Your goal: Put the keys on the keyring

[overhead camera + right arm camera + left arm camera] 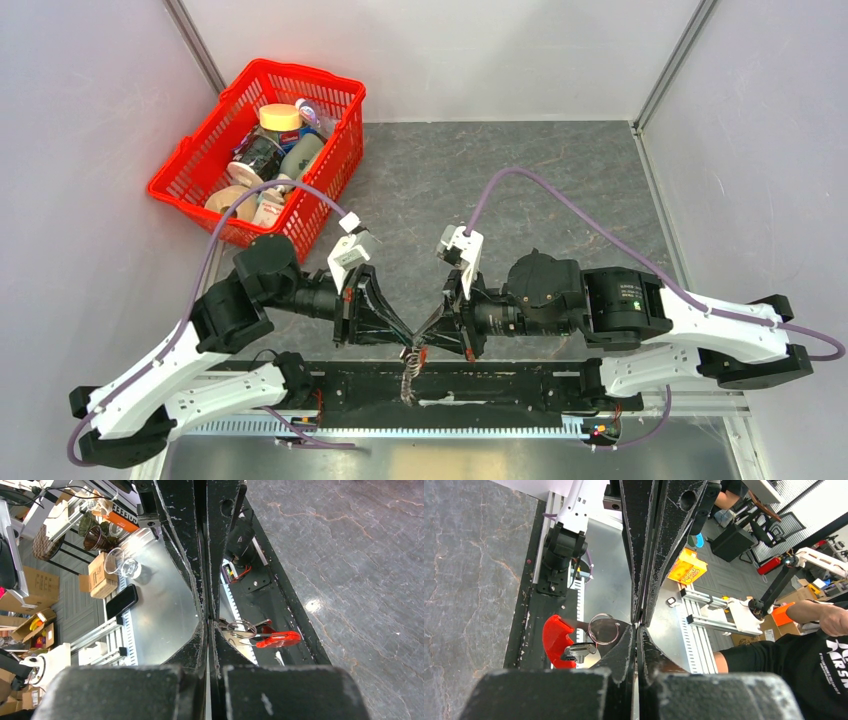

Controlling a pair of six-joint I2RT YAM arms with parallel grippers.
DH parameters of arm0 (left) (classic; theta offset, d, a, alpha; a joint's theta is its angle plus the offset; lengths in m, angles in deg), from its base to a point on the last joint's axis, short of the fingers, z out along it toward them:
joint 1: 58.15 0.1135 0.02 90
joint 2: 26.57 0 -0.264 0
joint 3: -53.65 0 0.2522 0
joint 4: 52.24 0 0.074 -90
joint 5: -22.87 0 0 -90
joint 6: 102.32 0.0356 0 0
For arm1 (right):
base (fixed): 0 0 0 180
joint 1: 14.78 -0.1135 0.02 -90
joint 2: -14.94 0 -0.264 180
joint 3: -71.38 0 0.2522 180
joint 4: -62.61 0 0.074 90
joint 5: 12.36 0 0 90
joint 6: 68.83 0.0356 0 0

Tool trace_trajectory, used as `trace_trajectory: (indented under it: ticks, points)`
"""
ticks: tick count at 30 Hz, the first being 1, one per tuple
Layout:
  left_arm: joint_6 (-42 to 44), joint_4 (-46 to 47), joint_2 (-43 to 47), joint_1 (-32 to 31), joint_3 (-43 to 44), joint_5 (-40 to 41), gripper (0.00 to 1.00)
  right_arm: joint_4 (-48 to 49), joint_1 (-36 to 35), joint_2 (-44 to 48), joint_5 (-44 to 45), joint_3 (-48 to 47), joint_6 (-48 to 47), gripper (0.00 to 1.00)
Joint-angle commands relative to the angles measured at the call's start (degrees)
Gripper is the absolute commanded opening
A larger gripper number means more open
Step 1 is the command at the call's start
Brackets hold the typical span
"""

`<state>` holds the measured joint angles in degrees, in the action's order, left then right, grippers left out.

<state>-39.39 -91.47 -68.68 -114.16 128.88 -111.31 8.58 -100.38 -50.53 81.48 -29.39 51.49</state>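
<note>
My two grippers meet tip to tip above the table's near edge in the top view, the left gripper [407,336] and the right gripper [428,328]. Both are shut. The keyring [410,372] hangs from that meeting point. In the left wrist view a thin wire ring [604,629] sits against my shut left gripper [638,626], with the red tag [555,641] and a small key [579,651] hanging beside it. In the right wrist view the ring [241,628] and red tag [280,639] stick out from my shut right gripper [209,621].
A red basket [195,170] of bottles and jars stands at the back left. The black base rail [500,385] runs along the near edge under the grippers. Grey walls close in both sides.
</note>
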Motion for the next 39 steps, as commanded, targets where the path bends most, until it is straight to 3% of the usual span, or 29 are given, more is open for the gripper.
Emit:
trace_trajectory:
  ticks: [1, 4, 8, 21, 39]
  points:
    - [2.09, 5.04, 1.46, 0.08, -0.02, -1.61, 0.09, 3.18, 0.26, 1.54, -0.77, 1.07, -1.37, 0.0]
    - [1.22, 7.72, 3.24, 0.08, -1.35, -1.05, 0.3, 4.84, 0.26, 2.86, -0.5, 2.15, -1.98, 0.0]
    - [-0.81, 12.74, 6.16, 0.09, -3.88, 1.69, 0.5, 8.17, 0.27, 4.42, -0.58, 3.93, -2.82, 0.0]
    - [-0.47, 19.4, 12.62, 0.04, -8.99, 14.03, 0.51, 18.86, 0.26, 8.01, -2.9, 6.82, -9.12, 0.0]
    - [-1.51, 27.57, 11.97, 0.06, -11.02, 9.03, 0.48, 20.23, 0.28, 6.31, -0.39, 3.79, -8.4, 0.0]
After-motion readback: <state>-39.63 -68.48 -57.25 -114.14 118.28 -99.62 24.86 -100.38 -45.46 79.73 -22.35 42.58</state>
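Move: The keyring is pinched right between both hands' touching fingertips, barely 1 cm beyond the left hand's grip point to its right, and level with it front to back. Its coil hangs straight under that spot, its middle roughly 6 cm below. From the left hand, the red tag is some 3 cm ahead, about 1 cm to the right and 4 cm lower. For the right hand, the keyring is likewise about 1 cm to its left. The keyring bundle stays pinched in the right hand's shut fingers, which lift it about 4 cm and tip up towards level. The left hand opens to about half and lets go, rising nearly 5 cm, easing left, then about 2 cm forward; its right-pointing fingers tilt up some 20 degrees and swing a little forward, their open tips coming beside the ring. ##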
